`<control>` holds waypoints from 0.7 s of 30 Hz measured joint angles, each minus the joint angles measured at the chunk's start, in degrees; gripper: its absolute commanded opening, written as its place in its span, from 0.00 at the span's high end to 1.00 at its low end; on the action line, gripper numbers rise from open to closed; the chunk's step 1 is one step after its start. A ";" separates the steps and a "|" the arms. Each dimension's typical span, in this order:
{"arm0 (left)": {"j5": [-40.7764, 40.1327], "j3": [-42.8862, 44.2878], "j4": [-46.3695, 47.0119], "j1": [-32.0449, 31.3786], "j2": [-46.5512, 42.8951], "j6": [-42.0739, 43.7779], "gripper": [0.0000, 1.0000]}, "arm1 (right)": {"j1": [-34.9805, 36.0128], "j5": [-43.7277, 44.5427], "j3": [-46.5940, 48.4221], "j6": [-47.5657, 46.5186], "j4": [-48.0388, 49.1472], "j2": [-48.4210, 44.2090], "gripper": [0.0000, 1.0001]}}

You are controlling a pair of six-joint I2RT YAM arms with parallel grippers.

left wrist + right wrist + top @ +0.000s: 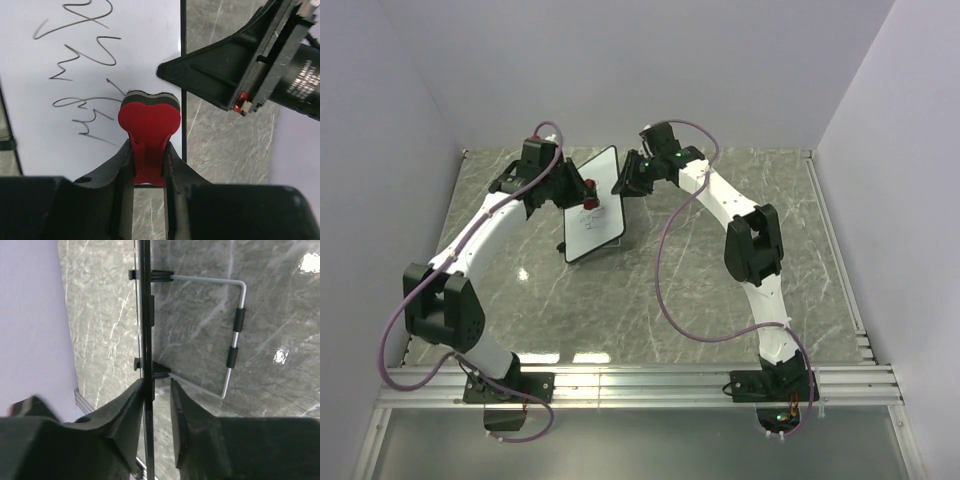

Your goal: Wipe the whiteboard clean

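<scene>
The whiteboard (595,225) stands tilted on its wire stand at the table's middle back, with dark scribbles on its face (145,50). My left gripper (582,190) is shut on a red eraser (149,117), whose dark felt edge rests against the board near its right rim, beside the scribbles. My right gripper (623,182) is closing on the board's upper right edge. In the right wrist view the black rim (146,315) runs edge-on between my fingers: the left one lies against it, and the right fingertip sits at the stand's clip. One of its fingers (215,70) shows in the left wrist view.
The board's wire stand (240,325) props it from behind on the grey marble tabletop (720,300). Pale walls close in on three sides. A metal rail (640,380) runs along the near edge by both arm bases.
</scene>
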 measured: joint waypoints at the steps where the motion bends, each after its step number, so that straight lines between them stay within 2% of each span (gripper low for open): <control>1: 0.26 0.39 0.44 -0.44 0.94 0.04 1.00 | 0.02 -0.15 0.15 -0.26 -0.09 0.00 0.72; 2: 0.39 0.92 0.85 -1.01 2.36 0.09 1.00 | 0.02 -0.28 0.22 -0.52 -0.13 0.00 0.78; 9: 1.70 4.04 3.89 -4.63 11.72 -0.24 1.00 | -0.02 -2.05 0.83 -1.40 -0.35 0.00 0.96; 16: 2.12 3.50 6.45 -4.85 13.57 -0.39 1.00 | -0.70 -2.84 0.87 -2.29 -1.75 -0.02 1.00; 21: 2.05 -3.10 11.10 -2.21 12.41 -0.42 1.00 | -0.96 -2.95 1.46 -2.86 -3.30 0.00 1.00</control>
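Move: My left hand, already holding the red eraser, hovers off the whiteboard's tilted face. The writing's middle is about 4 cm ahead, 3 cm right and 10 cm below. The board's upper edge runs some 9 cm right, 3 cm ahead and 5 cm lower; its lower edge is roughly 5 cm left, 2 cm ahead and 16 cm down. My right fingers already straddle that upper edge, right at the hand point, with the writing about 7 cm left, level ahead and 6 cm below. I bring the eraser down and to the right, a little forward, about 8 cm onto the writing side of the whiteboard, then turn back left and still down, dragging it some 4 cm down the slope towards the lower edge. My left fingers keep their grip. Meanwhile my right hand nearly stays in place and closes its fingers to pinch the upper edge as a brace. ##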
